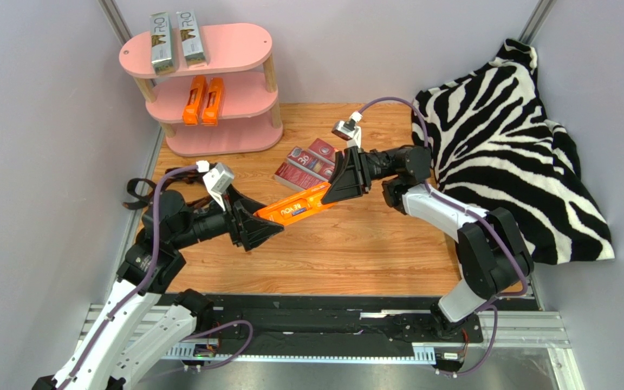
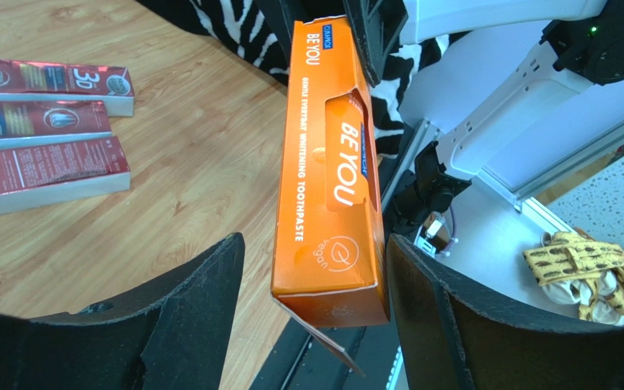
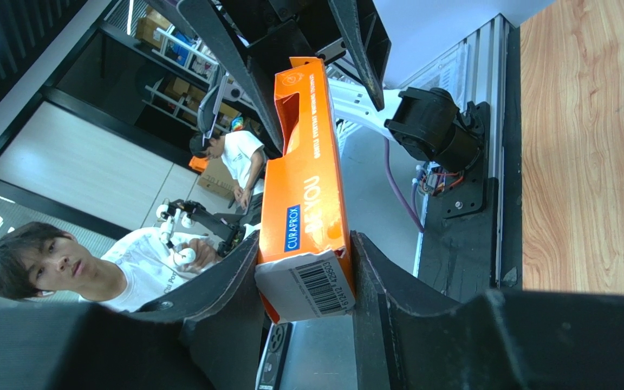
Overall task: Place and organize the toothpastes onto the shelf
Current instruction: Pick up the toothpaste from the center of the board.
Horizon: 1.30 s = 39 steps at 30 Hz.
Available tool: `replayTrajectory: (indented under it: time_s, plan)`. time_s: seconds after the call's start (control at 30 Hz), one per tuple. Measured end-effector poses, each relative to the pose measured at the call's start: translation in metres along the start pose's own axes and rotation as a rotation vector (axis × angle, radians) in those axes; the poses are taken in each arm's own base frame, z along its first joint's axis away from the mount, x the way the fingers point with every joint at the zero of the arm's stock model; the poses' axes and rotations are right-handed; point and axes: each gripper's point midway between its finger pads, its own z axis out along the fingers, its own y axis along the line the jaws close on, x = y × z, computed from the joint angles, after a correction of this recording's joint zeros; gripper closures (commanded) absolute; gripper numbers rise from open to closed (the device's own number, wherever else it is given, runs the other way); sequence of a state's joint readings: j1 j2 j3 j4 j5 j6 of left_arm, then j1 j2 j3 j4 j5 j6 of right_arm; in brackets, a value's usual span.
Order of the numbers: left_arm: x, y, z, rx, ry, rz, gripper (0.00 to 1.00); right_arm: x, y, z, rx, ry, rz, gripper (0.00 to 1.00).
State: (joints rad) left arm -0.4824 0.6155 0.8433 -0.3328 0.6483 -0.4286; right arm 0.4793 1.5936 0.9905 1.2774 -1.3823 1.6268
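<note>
An orange toothpaste carton (image 1: 295, 210) (image 2: 327, 203) (image 3: 303, 187) hangs level above the wooden table between both arms. My right gripper (image 1: 336, 188) (image 3: 303, 244) is shut on its barcode end. My left gripper (image 1: 270, 231) (image 2: 315, 240) is open around the other end, with a clear gap at one finger. Three dark red toothpastes (image 1: 307, 162) (image 2: 38, 122) lie side by side on the table. The pink shelf (image 1: 242, 41) stands at the far left, with two silver-grey cartons (image 1: 175, 38) on its top board and two orange cartons (image 1: 203, 100) on the middle board.
A zebra-print cloth (image 1: 510, 138) fills the right side of the table. A black strap (image 1: 136, 191) lies by the left wall. Grey walls close in on the left and back. A black mounting rail (image 1: 331, 325) runs along the near edge.
</note>
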Motion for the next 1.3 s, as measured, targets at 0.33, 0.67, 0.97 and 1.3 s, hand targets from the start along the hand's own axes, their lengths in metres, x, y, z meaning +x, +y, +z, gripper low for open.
replayTrajectory:
  time_s: [0.33, 0.67, 0.97, 1.3]
  plan:
    - [-0.004, -0.007, -0.005, 0.011, -0.024, 0.008, 0.31, -0.002, 0.005, -0.003, 0.003, -0.009, -0.022, 0.63]
    - [-0.013, -0.015, 0.000, 0.063, -0.047, -0.021, 0.59, 0.000, 0.003, -0.003, 0.004, -0.009, -0.014, 0.63]
    - [-0.010, -0.011, 0.004, 0.058, -0.036, -0.064, 0.62, 0.001, 0.003, -0.006, 0.007, -0.003, -0.035, 0.55]
    - [0.000, 0.000, 0.009, 0.037, -0.036, -0.104, 0.63, -0.009, 0.007, -0.013, 0.019, -0.076, -0.064, 0.12]
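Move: The orange toothpaste, still held at its right end by the right hand, has its middle about 7 cm right and 2 cm ahead of the left hand, level with it. From the right hand, that middle lies some 8 cm left and 4 cm back, also level. The red toothpaste boxes lie on the table about 23 cm ahead, 10 cm right and 20 cm below the left hand. The pink shelf stands roughly 40 cm ahead and 20 cm left of it. The left fingers close from wide open and pinch the near end of the orange toothpaste, the hand first rising about 1.5 cm with a slight drift back and a tilt of some 5 degrees, then sinking again. The right hand keeps its grip almost without moving until the left has hold, then opens wide and begins to edge about 1 cm forward, right and up. ##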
